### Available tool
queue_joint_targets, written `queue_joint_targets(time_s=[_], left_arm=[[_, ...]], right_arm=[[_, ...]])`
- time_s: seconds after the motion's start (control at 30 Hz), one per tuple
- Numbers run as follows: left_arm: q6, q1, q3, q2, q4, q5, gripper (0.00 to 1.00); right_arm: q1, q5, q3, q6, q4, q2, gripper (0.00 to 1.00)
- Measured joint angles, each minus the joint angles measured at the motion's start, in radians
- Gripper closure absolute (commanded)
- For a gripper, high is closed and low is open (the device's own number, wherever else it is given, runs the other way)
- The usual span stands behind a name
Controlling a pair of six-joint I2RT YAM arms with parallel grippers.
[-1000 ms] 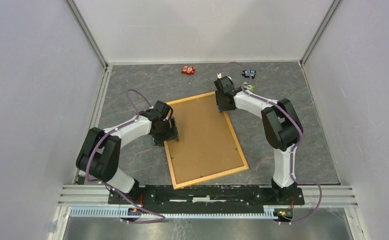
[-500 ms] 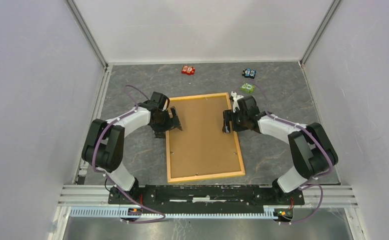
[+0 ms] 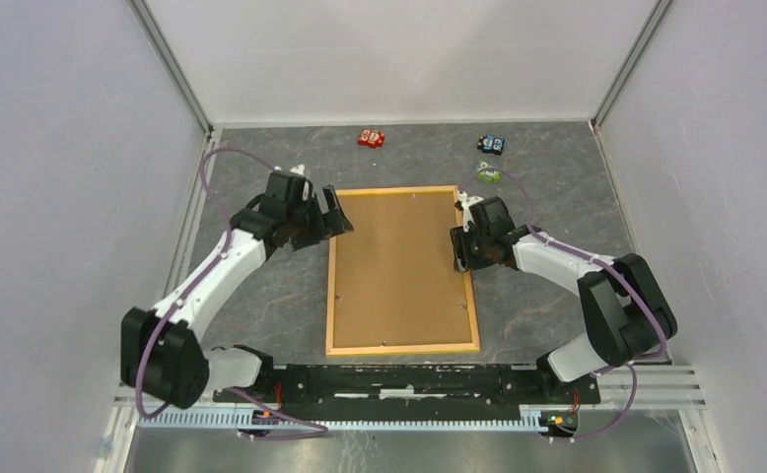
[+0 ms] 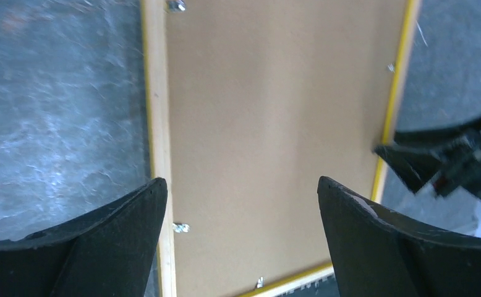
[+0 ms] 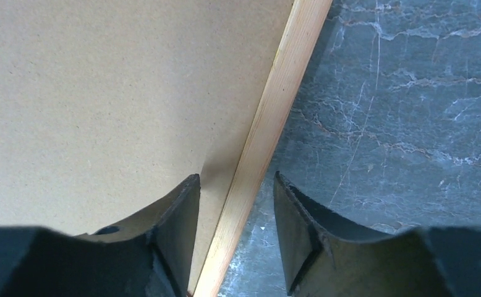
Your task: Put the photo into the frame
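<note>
The frame [image 3: 331,296] of yellow-orange wood lies flat in the middle of the table, back side up, with the brown backing board [image 3: 399,266] filling it. The photo is hidden. My left gripper [image 3: 328,219] hovers above the frame's far left corner, wide open and holding nothing. In the left wrist view its fingers [image 4: 127,216] span the backing board [image 4: 269,111] from high above. My right gripper [image 3: 461,248] is low at the frame's right rail [image 5: 269,124]. It stands open astride the rail, a gap on both sides, one finger [image 5: 179,210] over the board.
Three small toy cars sit at the back: a red one [image 3: 371,138], a dark blue one [image 3: 491,145] and a green one [image 3: 488,174] close behind my right arm. White walls close in the table on three sides. Metal tabs [image 4: 181,228] stick out along the frame's inner edge.
The frame has turned from tilted to square with the table. My left gripper has risen and drawn back to the far left corner, opening wider. My right gripper has come from the far corner to the right rail.
</note>
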Motion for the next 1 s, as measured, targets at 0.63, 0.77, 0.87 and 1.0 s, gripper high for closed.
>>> queue_joint_targets(time_s=[0.63, 0.77, 0.87, 1.0], left_arm=[[0.124, -0.674, -0.085, 0.05, 0.171, 0.049, 0.01], [0.16, -0.816, -0.006, 0.137, 0.159, -0.067, 0.0], [0.201, -0.907, 0.068, 0.217, 0.142, -0.158, 0.0], [0.264, -1.037, 0.151, 0.327, 0.112, -0.284, 0.0]], right_arm=[[-0.014, 0.033, 0.06, 0.121, -0.096, 0.043, 1.0], [-0.014, 0.053, 0.109, 0.187, -0.174, 0.06, 1.0], [-0.013, 0.063, 0.149, 0.236, -0.237, 0.06, 1.0], [-0.013, 0.082, 0.192, 0.302, -0.295, 0.06, 1.0]])
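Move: The frame's near-right corner, where the left hand is bound, is about 20 cm back, 30 cm right and 13 cm below it; the metal tab on the near edge lies some 18 cm back, 10 cm right and 13 cm below. The right hand straddles the frame's right edge, pads about 1 cm above the wood's middle. From it the near-right corner is 18 cm back and 4 cm right, the far-right corner 17 cm ahead and 1 cm left. Right fingers pinch the frame edge and rise; open left hand swings some 30 cm right-back towards the near-right corner. ##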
